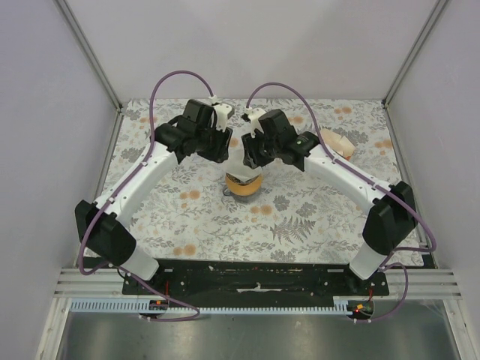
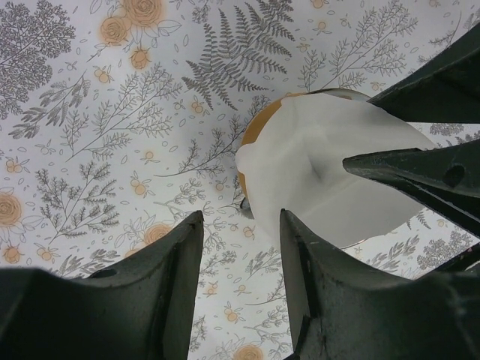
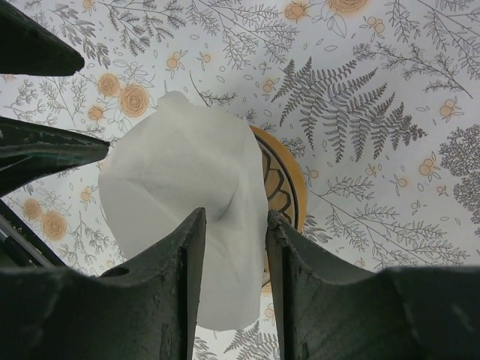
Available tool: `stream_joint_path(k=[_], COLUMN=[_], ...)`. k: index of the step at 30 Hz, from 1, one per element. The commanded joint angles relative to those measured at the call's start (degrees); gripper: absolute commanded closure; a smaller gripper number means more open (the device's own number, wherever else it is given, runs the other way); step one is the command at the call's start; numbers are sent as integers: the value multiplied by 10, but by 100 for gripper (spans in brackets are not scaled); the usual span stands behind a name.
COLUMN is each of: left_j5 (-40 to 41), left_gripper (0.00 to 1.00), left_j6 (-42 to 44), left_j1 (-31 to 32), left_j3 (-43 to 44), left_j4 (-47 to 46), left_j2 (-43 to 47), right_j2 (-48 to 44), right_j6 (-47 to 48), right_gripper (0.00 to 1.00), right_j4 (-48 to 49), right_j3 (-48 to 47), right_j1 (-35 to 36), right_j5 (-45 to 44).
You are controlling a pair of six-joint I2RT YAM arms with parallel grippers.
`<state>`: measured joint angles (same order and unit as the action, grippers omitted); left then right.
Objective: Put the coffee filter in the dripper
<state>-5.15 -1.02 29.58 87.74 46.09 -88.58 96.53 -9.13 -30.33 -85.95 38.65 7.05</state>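
Observation:
The white paper coffee filter [image 3: 180,172] sits crumpled and tilted on top of the dripper [image 3: 289,180], hiding most of it; only the dripper's orange-brown collar shows at one side. My right gripper [image 3: 235,214] hangs just above with its jaws apart, and the filter's edge shows in the gap between them. From the other side, the coffee filter [image 2: 330,172] covers the dripper [image 2: 259,127]. My left gripper [image 2: 241,214] is open beside it, with tablecloth and the filter's edge showing between its fingers. From above, both grippers meet over the dripper [image 1: 244,187].
A flowered cloth [image 1: 300,217] covers the table. A pale orange-and-white object [image 1: 339,142] lies at the back right, partly behind the right arm. Plain walls close in the left, back and right sides.

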Motion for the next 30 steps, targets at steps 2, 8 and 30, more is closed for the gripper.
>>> stream_joint_path(k=[2,8,30], left_j5=[-28,-29,-173], left_gripper=[48,48,50], left_j6=[-19,-49,-203], left_j1=[-7,-43,-86], left_j3=[0,1,-117], left_j4=[-26,-29,-102], left_j2=[2,9,6], right_j2=[-41,-76,52], right_j6=[29,58,58], right_gripper=[54,55,100], right_j4=[26,44,-10], right_j3=[-34,-26,-19], right_j1=[-1,16,65], right_j5=[-5,-67,-16])
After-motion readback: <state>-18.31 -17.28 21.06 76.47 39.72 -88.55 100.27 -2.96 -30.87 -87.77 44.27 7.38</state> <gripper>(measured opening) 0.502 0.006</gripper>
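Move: The coffee filter sits loosely on top of the dripper, its middle about 3 cm left, 1 cm back and 3 cm below the right fingertips. The dripper's wooden collar is roughly 3 cm left, 3 cm back and 6 cm below that hand, with the glass server directly under the collar, some 14 cm below the hand. From the left hand the filter lies about 6 cm right, 1 cm back and 5 cm lower. The filter is left by the half-open right fingers, which rise about 6.5 cm, shut while shifting left, then come down some 8 cm with closed tips onto the filter, ending left and slightly back of where they began. Beside it the left hand, still half open, edges forward and left, then sinks about 5 cm along the filter's left side, drawing back a little and tilting to point more steeply down. ##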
